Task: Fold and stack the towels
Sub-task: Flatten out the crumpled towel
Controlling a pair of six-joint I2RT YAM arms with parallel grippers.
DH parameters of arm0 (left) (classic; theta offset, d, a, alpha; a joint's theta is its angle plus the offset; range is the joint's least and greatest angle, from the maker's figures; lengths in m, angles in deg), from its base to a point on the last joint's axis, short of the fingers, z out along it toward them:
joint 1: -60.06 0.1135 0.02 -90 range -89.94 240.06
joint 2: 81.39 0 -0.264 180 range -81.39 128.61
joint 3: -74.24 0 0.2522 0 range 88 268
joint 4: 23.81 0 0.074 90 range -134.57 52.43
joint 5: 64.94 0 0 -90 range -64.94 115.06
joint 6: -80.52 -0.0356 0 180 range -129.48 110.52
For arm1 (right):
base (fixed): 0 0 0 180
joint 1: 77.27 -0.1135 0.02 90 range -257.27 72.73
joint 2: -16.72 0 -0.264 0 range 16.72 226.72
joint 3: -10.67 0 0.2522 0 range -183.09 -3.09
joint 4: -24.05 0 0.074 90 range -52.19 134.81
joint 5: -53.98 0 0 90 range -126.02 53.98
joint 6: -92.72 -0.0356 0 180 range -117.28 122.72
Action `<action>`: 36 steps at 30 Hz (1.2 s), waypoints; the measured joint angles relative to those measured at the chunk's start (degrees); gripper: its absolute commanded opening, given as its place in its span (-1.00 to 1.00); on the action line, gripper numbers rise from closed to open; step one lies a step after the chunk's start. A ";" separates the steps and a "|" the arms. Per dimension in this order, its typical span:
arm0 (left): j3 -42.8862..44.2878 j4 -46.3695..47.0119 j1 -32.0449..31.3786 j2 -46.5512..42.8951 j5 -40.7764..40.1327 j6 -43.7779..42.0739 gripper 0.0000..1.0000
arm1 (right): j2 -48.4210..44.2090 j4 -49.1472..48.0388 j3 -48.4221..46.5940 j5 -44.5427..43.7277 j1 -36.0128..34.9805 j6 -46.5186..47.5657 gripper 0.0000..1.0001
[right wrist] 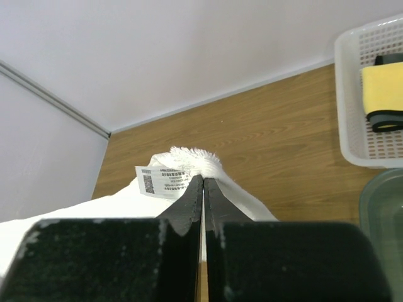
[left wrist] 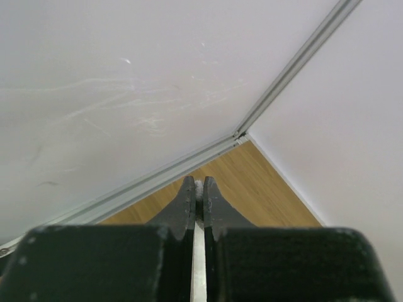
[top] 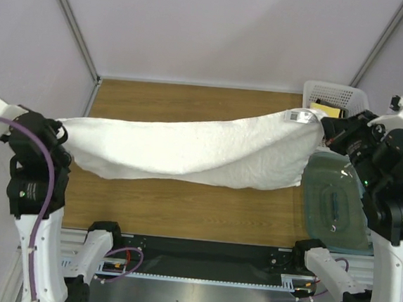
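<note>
A large white towel (top: 194, 150) hangs stretched between both arms above the wooden table (top: 182, 206), sagging in the middle. My left gripper (top: 61, 130) is shut on its left corner; in the left wrist view only a sliver of white cloth (left wrist: 199, 187) shows between the closed fingertips (left wrist: 187, 195). At the right, my right gripper (top: 323, 130) is shut on the other corner, where a white label (right wrist: 162, 181) with a barcode sticks out beside the frayed towel edge (right wrist: 195, 160). A folded yellow towel (right wrist: 382, 91) with a dark edge lies in the basket.
A white perforated basket (top: 351, 97) stands at the back right corner. A clear green-tinted lid or tray (top: 331, 205) lies at the table's right side under the right arm. White walls with metal rails (top: 72, 19) enclose the table.
</note>
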 measured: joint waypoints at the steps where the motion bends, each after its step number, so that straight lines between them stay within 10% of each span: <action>1: 1.42 -1.22 0.00 -0.42 -0.52 -0.42 -0.99 | -0.37 1.75 -1.57 -0.48 0.00 0.00 -1.00; 8: 7.26 -4.04 0.11 0.55 -3.52 -2.89 -0.99 | -2.84 9.11 -5.31 -3.02 0.02 -0.57 -1.00; 13: -2.05 0.70 0.42 9.70 -1.88 -1.88 -0.99 | -0.50 4.85 10.93 -3.21 0.20 -2.45 -1.00; 20: -12.24 9.68 0.66 30.08 1.57 0.68 -1.00 | 13.68 -5.49 24.94 -2.36 1.92 -3.72 -1.00; 36: -8.70 28.37 4.04 53.20 6.10 3.19 -0.99 | 49.22 -38.27 19.26 7.50 6.03 -3.48 -1.00</action>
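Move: Both hands already hold the white towel by its far corners, high up. The stretch of far table where it is to be laid is some 25 cm ahead of each hand, about 3 cm to its left and roughly 38 cm below. From the right hand, the white basket lies about 32 cm ahead and 24 cm right, its yellow towel some 30 cm ahead and 20 cm right; the green bin's middle is 4 cm back and 27 cm right. Both hands swing the still-pinched towel back 4 cm, then, tipping, about 30 cm down and forward towards the table. ##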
